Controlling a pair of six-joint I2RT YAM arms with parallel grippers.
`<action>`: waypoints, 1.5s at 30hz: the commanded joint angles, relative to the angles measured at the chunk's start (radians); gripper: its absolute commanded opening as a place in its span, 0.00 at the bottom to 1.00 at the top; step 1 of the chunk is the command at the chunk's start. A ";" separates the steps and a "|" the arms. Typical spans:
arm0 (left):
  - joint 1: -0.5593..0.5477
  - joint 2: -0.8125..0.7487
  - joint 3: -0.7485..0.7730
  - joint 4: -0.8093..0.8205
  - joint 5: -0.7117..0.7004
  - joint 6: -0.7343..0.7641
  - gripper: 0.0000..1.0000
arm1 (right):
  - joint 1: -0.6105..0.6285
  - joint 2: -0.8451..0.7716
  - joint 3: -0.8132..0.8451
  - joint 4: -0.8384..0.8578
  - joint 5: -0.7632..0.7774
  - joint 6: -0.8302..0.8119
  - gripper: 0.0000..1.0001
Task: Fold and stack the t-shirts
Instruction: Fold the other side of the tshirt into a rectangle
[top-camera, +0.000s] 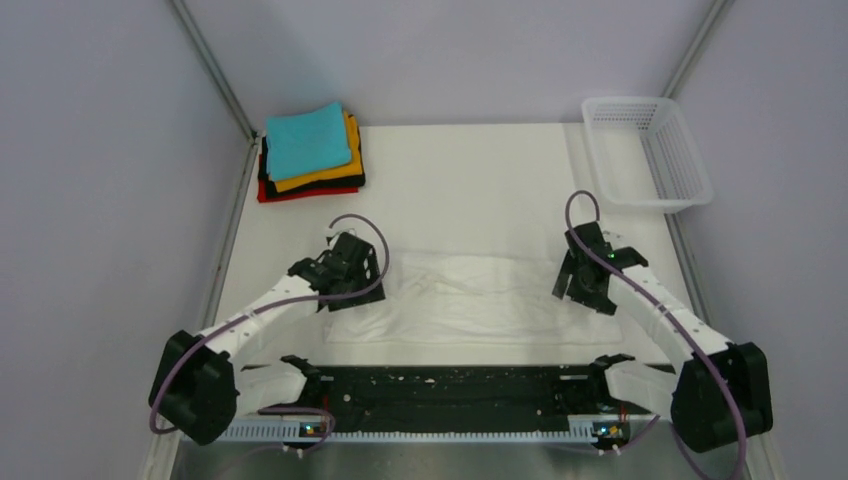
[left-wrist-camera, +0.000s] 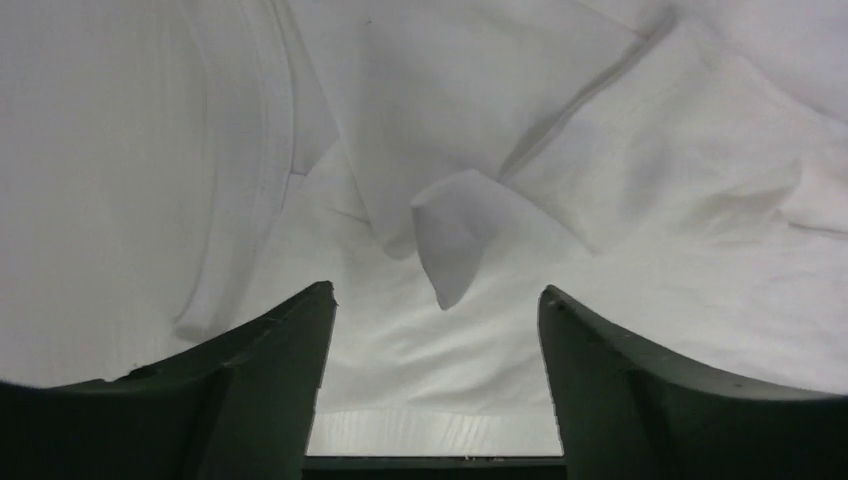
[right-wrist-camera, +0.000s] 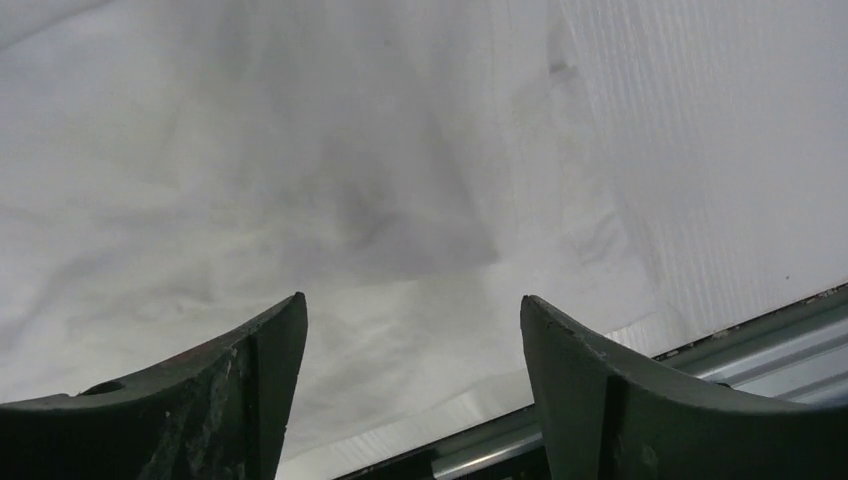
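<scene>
A thin white t-shirt (top-camera: 462, 298) lies spread and wrinkled across the near middle of the table. A stack of folded t-shirts (top-camera: 309, 150) sits at the far left: teal on top, then orange, black and red. My left gripper (top-camera: 352, 275) hangs open over the shirt's left end; in the left wrist view the gripper (left-wrist-camera: 436, 300) has creased white cloth (left-wrist-camera: 450, 230) between its fingers, none of it pinched. My right gripper (top-camera: 583, 278) hangs open over the shirt's right end; in the right wrist view the gripper (right-wrist-camera: 412, 305) is over flat white cloth (right-wrist-camera: 300, 200).
A white plastic mesh basket (top-camera: 648, 150) stands at the far right corner. The black arm rail (top-camera: 450, 390) runs along the near table edge. Grey walls close in the table's left, back and right sides.
</scene>
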 joint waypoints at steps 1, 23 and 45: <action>-0.011 -0.149 0.005 0.013 0.036 -0.056 0.94 | 0.006 -0.167 0.075 -0.051 -0.051 -0.016 0.82; -0.090 0.352 0.224 0.329 0.249 0.008 0.99 | -0.004 -0.226 0.021 0.216 -0.200 -0.109 0.99; -0.462 0.137 0.129 0.281 0.314 -0.115 0.99 | -0.011 -0.267 -0.011 0.211 -0.187 -0.140 0.99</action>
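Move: Out to the left hand's right, about 22 cm away and 9 cm back, lies the middle of the t-shirt's near edge, a couple of centimetres lower. The folded far edge runs about 11 cm straight ahead, and a small upturned cloth corner stands 2 cm ahead, between its fingers. From the right hand that near-edge middle is some 24 cm left and 10 cm back, with the far folded edge 8 cm straight ahead. Spreading fully open, both hands lift off the flap just laid down. The left arcs up and about 10 cm forward while drifting right, sinks low, then sweeps back and rightward over the shirt to its near edge, ending 19 cm right of its start and turned some 30 degrees clockwise; the right rises 6 cm, eases forward and left, its fingers tipping outward, then hovers open over its end. ##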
